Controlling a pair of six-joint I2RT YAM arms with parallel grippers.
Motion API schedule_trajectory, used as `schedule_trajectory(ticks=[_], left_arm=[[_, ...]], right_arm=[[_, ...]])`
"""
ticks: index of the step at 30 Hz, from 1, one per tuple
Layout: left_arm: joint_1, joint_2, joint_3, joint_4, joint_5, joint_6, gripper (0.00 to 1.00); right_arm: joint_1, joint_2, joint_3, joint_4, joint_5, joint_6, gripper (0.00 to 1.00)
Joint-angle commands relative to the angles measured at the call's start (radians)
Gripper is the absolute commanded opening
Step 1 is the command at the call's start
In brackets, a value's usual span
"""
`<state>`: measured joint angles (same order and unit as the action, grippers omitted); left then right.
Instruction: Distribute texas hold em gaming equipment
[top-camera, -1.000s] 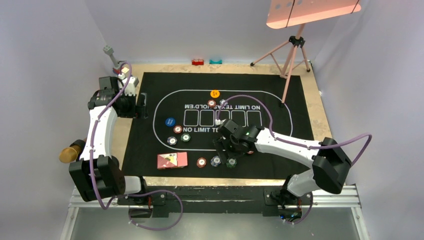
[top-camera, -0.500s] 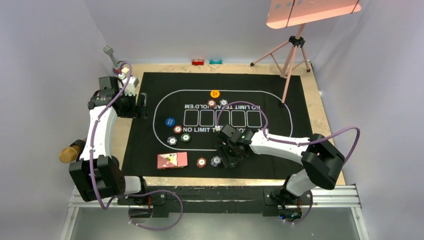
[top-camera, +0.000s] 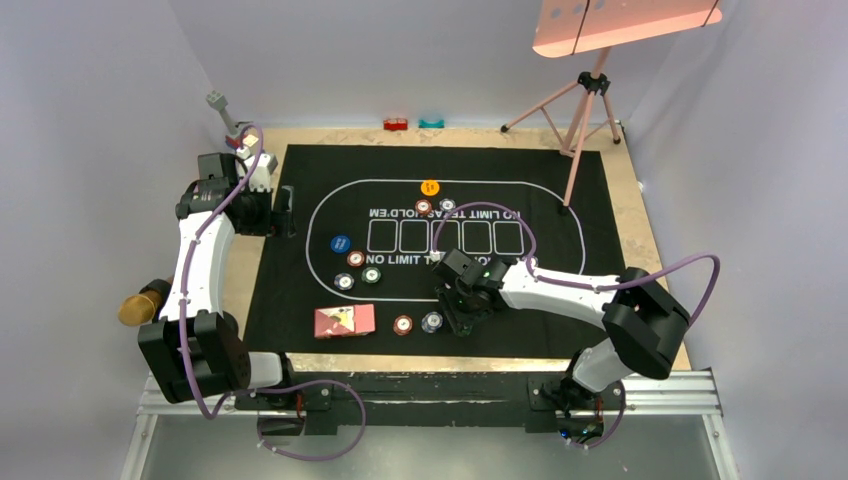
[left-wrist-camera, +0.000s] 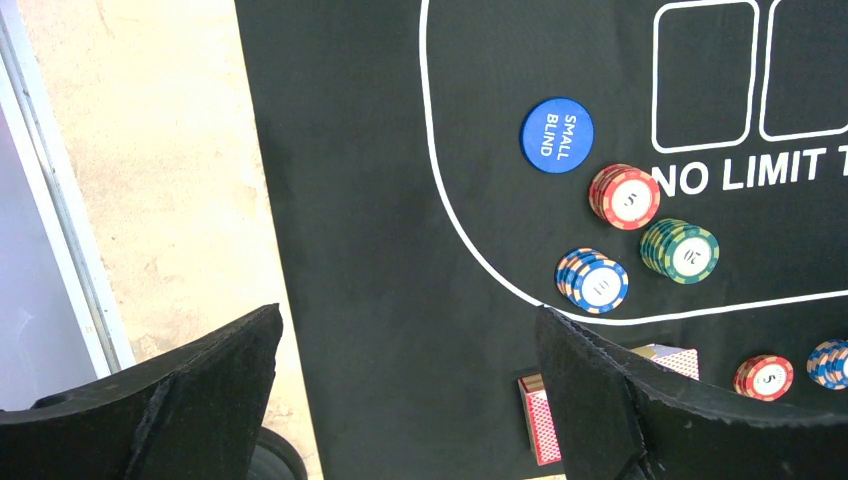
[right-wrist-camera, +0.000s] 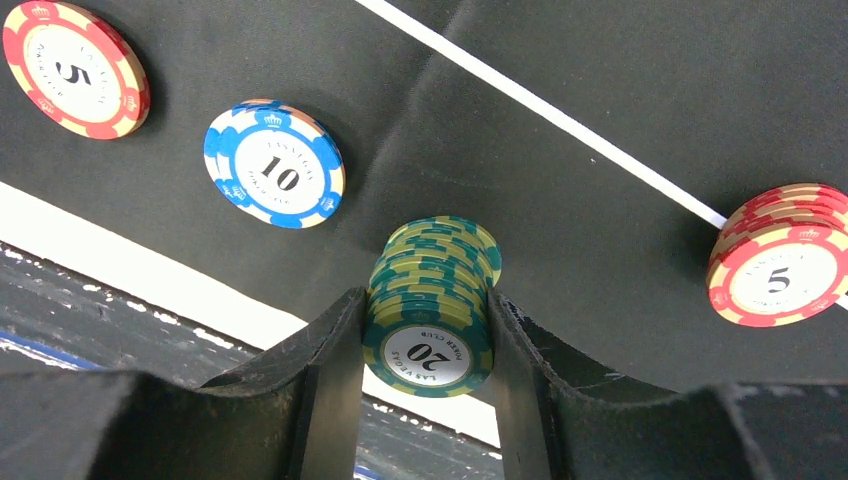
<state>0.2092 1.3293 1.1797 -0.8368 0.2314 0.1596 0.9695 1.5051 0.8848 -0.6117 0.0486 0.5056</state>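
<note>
In the right wrist view a green stack of "20" chips (right-wrist-camera: 432, 320) stands on the black mat. My right gripper (right-wrist-camera: 425, 298) is shut on it, one finger pressed against each side. Beside it lie a blue "10" stack (right-wrist-camera: 272, 163) and red "5" stacks (right-wrist-camera: 75, 68) (right-wrist-camera: 780, 260). From above, the right gripper (top-camera: 463, 318) hides the green stack near the mat's front edge. My left gripper (left-wrist-camera: 408, 315) is open over bare mat at the left. Ahead of it are the blue "SMALL BLIND" disc (left-wrist-camera: 557, 135) and red (left-wrist-camera: 625, 196), green (left-wrist-camera: 682, 250) and blue (left-wrist-camera: 594, 281) stacks. The red-backed cards (top-camera: 344, 321) lie front left.
An orange disc (top-camera: 430, 187) and two more chip stacks (top-camera: 424, 207) sit at the far side of the printed oval. A pink tripod (top-camera: 585, 105) stands back right. Red (top-camera: 396, 124) and teal (top-camera: 431, 123) toy blocks line the back wall. A brass-coloured object (top-camera: 143, 303) lies off the mat, left.
My right gripper has moved toward the mat's near edge, come down over the green stack, and narrowed its jaws onto it. The left arm has not moved.
</note>
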Motion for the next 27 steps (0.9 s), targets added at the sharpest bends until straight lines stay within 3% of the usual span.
schedule_trajectory(ticks=[1, 7, 15, 27], left_arm=[[0.009, -0.013, -0.007, 0.022, 0.004, 0.005, 1.0], [0.009, -0.017, -0.008, 0.021, 0.006, 0.006, 1.0], [0.009, -0.016, -0.01, 0.021, 0.015, 0.007, 1.0], [0.01, -0.021, -0.015, 0.019, 0.022, 0.007, 1.0]], right_arm=[[0.004, -0.02, 0.035, -0.047, 0.021, 0.017, 0.21], [-0.044, -0.031, 0.192, -0.149, 0.095, -0.015, 0.14], [-0.285, 0.031, 0.419, -0.144, 0.136, -0.093, 0.11], [-0.512, 0.565, 0.957, -0.118, 0.135, -0.145, 0.08]])
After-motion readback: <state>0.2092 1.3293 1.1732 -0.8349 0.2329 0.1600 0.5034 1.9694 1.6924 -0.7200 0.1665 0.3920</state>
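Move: The right fingers are shut on the green stack; the far blue stack it is bound for lies about 30 cm ahead, 3 cm left and slightly lower. The far red stack stands 6 cm left of that one, the orange button some 5 cm beyond and 4 cm left of it. A near blue stack sits level, 6 cm left of the right hand. From the left hand the far blue stack is about 14 cm ahead, 38 cm right and 14 cm below. The right hand carries gripped green chips 27 cm forward towards the far blue stack, rising 11 cm, then dipping. ##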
